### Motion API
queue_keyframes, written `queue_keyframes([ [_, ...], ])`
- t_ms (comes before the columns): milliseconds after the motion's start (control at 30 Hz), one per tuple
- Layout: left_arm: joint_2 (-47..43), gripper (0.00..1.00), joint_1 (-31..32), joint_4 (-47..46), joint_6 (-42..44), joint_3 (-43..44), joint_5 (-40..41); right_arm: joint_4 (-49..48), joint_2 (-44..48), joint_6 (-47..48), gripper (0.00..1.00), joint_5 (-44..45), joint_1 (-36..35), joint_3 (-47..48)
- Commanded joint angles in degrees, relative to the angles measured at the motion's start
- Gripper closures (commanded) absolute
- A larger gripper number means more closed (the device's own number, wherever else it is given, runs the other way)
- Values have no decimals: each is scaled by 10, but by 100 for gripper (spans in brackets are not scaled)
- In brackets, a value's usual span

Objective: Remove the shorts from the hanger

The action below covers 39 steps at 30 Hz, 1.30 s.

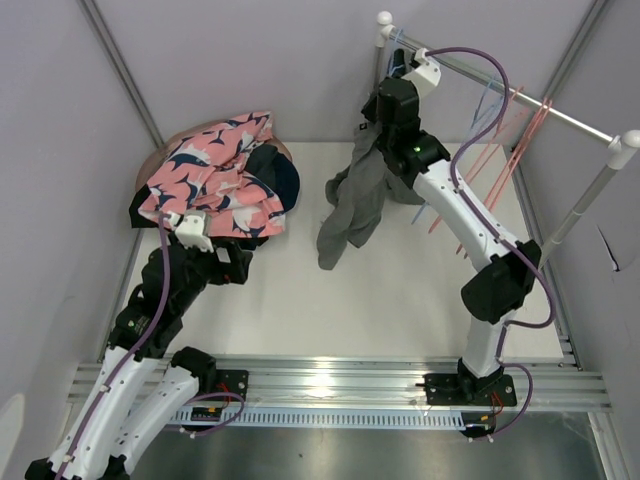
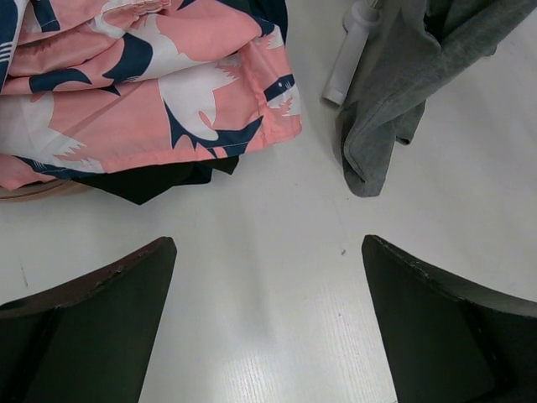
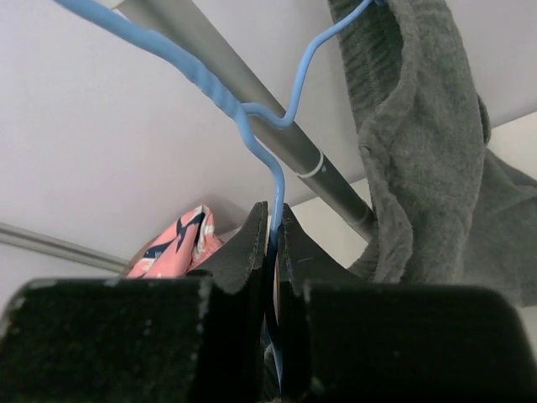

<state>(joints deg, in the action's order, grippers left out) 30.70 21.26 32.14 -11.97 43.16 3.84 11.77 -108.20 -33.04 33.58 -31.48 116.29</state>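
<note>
Grey shorts [image 1: 355, 205] hang from a blue wire hanger [image 3: 252, 143] at the left end of the metal rail [image 1: 560, 112], their lower end trailing onto the table. My right gripper [image 3: 273, 220] is shut on the hanger's blue wire just below the rail, with the grey shorts [image 3: 419, 151] draped right beside it. Pink printed shorts [image 1: 215, 165] lie in a pile at the back left, over navy shorts [image 1: 283, 178] and black shorts [image 2: 159, 180]. My left gripper [image 2: 268, 252] hovers open over bare table, just in front of that pile.
Several empty pink and blue hangers [image 1: 515, 135] hang further right on the rail. A round brown basket [image 1: 160, 155] lies under the pile. The rail's white post [image 2: 348, 50] stands by the grey shorts. Enclosure walls close in at left, back and right.
</note>
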Motion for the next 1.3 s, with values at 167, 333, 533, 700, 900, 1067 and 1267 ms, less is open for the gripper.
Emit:
queue_keyframes([
  [167, 61, 1, 11, -77, -24, 85, -104, -32, 162, -9, 100, 1, -24, -60],
  [333, 125, 1, 70, -251, -37, 100, -228, -31, 240, -55, 100, -8, -60, -129],
  [533, 248, 1, 208, -405, -18, 112, -283, -39, 311, -68, 100, 17, -122, -208],
  [700, 313, 1, 289, -464, -14, 141, -274, -37, 332, -57, 100, 28, -140, -219],
  [900, 333, 1, 358, -447, -2, 160, -225, -36, 344, -37, 100, 36, -141, -219],
  [1067, 319, 12, 373, -431, 19, 161, -169, -38, 355, -45, 100, 39, -141, -228],
  [1267, 349, 74, 373, -426, 40, 166, -82, -34, 376, -75, 100, 28, -141, -243],
])
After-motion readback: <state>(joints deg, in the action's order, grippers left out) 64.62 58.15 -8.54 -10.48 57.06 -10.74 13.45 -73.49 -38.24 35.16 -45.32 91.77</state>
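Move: The grey shorts hang from the blue hanger already pinched by the right hand, their middle some 15 cm below and 8 cm back from it, about 1 cm left. The white corner of the rack stands around 12 cm ahead of the right hand, 3 cm right and 8 cm higher. From the open left hand, the shorts' middle is about 22 cm ahead, 27 cm right and 2 cm up; the pink shorts pile is roughly 20 cm ahead, 5 cm left and 17 cm below. The grey shorts on their hanger are drawn back about 19 cm and lifted roughly 8 cm, away from the rack corner, by the right hand, which keeps its pinch and turns slightly counter-clockwise. The left hand sweeps some 28 cm right to meet the shorts, rising about 10 cm and swinging 50 degrees clockwise, then noses slightly forward as its fingers close well over halfway around the cloth. ##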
